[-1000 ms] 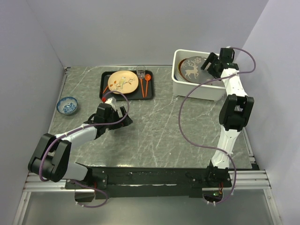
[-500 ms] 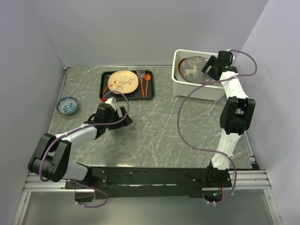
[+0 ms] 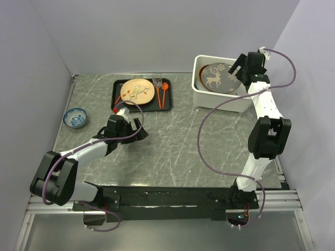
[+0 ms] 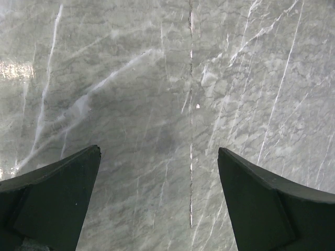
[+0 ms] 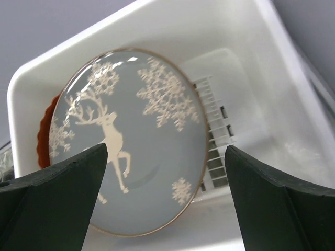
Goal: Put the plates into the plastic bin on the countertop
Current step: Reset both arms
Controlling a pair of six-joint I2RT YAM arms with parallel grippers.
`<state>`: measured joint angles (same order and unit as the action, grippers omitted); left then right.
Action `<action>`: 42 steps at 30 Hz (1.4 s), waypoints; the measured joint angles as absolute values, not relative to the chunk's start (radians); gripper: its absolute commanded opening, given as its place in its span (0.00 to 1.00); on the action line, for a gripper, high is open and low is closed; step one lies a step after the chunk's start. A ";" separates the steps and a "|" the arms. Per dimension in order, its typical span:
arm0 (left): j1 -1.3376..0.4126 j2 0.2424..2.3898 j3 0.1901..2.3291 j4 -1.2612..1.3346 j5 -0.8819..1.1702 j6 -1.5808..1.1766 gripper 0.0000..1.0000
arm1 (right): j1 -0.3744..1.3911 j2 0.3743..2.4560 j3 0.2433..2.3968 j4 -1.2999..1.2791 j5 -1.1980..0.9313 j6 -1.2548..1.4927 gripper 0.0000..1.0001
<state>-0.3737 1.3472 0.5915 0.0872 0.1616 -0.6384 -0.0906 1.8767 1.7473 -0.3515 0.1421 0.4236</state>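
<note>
The white plastic bin [image 3: 220, 100] stands at the back right of the countertop [image 3: 178, 141]. A grey-blue plate with a white reindeer [image 3: 215, 77] leans inside it. The right wrist view shows that plate [image 5: 136, 136] resting on a red-brown plate [image 5: 44, 133] over the slotted floor. My right gripper [image 3: 236, 67] hovers open above the bin's right side, empty [image 5: 165, 148]. A cream floral plate [image 3: 137, 91] lies on the black tray [image 3: 118, 100]. My left gripper [image 3: 131, 128] hangs open just in front of the tray, with only bare countertop [image 4: 157, 78] between its fingers.
On the tray beside the floral plate lie an orange spoon [image 3: 164, 89] and a clear glass [image 3: 156, 79]. A small blue-patterned bowl [image 3: 75, 117] sits at the left edge. Grey walls close the left, back and right sides.
My right gripper has risen and drawn back a little from the reindeer plate, which stays in the bin. The left arm has barely moved.
</note>
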 measured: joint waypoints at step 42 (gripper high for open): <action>-0.374 1.274 0.674 0.041 0.161 -0.587 0.99 | 0.258 0.875 0.613 -0.248 0.186 0.490 1.00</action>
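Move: The right hand is empty and open above the bin. The last plate, the grey one with the deer, lies in there about level with it in reach, 6 cm to its left and some 11 cm below; the bin's middle is about 2 cm back and 4 cm to the left of the hand. The black tray stands roughly 37 cm to the left and 7 cm back. From the open left hand, that plate is about 21 cm ahead and 31 cm to the right, at nearly its height. With nothing in its open fingers, the right hand first swings left above the deer plate while starting back, then withdraws from the bin to over the bare countertop in front of it, about 25 cm back and 12 cm left in all, turning some 15 degrees counter-clockwise early on and sinking about 9 cm, nearly all of it late. The left hand, also empty and wide open, rises about 5 cm over the counter with a slight forward drift, its fingertips tipping up a little. ##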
